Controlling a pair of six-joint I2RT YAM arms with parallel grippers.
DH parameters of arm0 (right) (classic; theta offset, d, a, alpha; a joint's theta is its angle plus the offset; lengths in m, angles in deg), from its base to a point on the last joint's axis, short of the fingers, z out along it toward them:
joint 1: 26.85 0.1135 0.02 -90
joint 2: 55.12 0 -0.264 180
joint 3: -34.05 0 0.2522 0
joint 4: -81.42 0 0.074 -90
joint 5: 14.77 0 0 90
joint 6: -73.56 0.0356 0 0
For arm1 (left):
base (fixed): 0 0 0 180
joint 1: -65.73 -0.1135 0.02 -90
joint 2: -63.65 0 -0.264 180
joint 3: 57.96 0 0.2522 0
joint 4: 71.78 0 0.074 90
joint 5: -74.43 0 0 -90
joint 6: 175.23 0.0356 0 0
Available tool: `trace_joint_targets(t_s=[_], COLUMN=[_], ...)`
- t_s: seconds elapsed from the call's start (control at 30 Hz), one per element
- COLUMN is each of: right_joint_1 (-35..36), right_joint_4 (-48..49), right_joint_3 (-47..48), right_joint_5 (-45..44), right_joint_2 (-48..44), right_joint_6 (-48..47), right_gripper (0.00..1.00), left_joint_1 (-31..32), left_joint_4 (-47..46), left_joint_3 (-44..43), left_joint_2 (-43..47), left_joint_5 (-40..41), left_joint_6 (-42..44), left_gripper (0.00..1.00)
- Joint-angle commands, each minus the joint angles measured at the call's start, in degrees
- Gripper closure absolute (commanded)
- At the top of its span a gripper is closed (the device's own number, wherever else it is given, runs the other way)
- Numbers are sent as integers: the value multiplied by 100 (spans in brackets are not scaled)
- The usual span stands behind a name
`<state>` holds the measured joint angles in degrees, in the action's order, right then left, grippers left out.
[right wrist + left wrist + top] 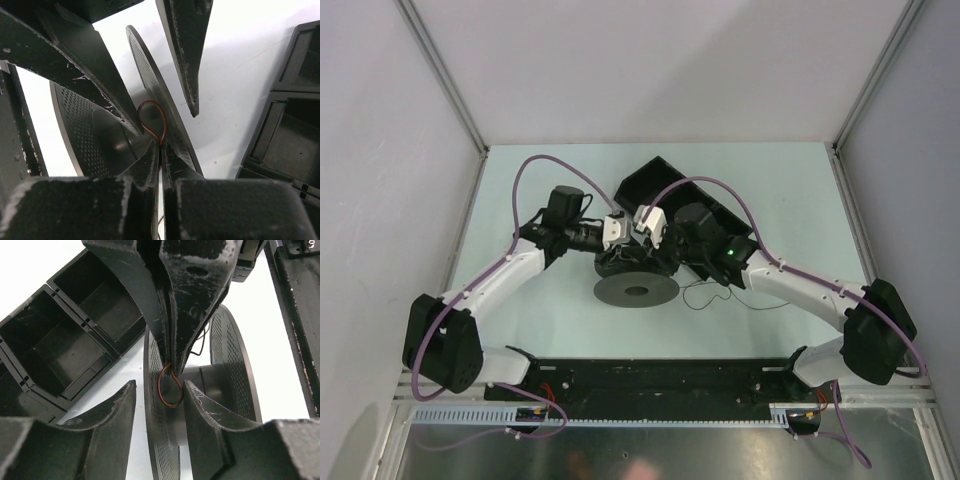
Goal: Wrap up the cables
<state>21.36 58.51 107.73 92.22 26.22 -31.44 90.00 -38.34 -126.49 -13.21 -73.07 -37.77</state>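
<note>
The cable is a very thin copper-brown wire. Its end forms a small loop above the hub of the dark grey flanged spool. My right gripper is shut on the wire just below that loop, between the spool's flanges. The loop also shows in the left wrist view. My left gripper is open, its fingers straddling the wire loop without pinching it. In the top view both grippers, left and right, meet over the spool. The rest of the cable trails right on the table.
A black compartment tray lies behind the spool, close to both wrists; it shows in the left wrist view and the right wrist view. A black rail runs along the near edge. Purple arm hoses arch above.
</note>
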Motion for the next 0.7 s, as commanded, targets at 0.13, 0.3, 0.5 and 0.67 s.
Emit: trace_joint_targets(t_s=[0.13,0.3,0.5,0.67], right_joint_1=[-4,-12,-86,-176], right_joint_4=[311,362,368,261], right_joint_3=[175,185,177,183], right_joint_5=[12,9,10,19], right_joint_2=[77,98,105,55], right_joint_6=[109,119,160,194], right_gripper=[100,100,100,96], left_joint_1=[66,89,104,104], left_joint_4=[-424,-509,-515,-517], left_joint_3=[-25,29,125,225], left_joint_2=[5,0,32,143], left_joint_5=[0,-27,-23,87], left_joint_6=[-161,-184,-60,-5], left_gripper=[59,74,86,99])
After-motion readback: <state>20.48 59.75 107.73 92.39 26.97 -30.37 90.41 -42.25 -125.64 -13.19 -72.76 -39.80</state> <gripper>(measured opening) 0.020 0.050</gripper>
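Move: The copper-coloured cable loop sits between the left gripper's half-open fingertips, at most 1 cm to the right of the hand point. From the right hand, which grips the cable just behind it, the loop is about 2 cm left and 1 cm ahead. The upright spool's middle is some 10 cm below the left hand, 4 cm back and 2 cm left of it; the black tray lies 12 cm ahead, 8 cm right and 15 cm down. Close the left gripper from about half open to nearly shut, so that its fingertips pinch the cable loop just above the spool, easing the hand only about half a centimetre forward, right and up. Keep the right fingers shut on the cable beside it, letting that hand creep less than 1 cm forward with barely any turn. ##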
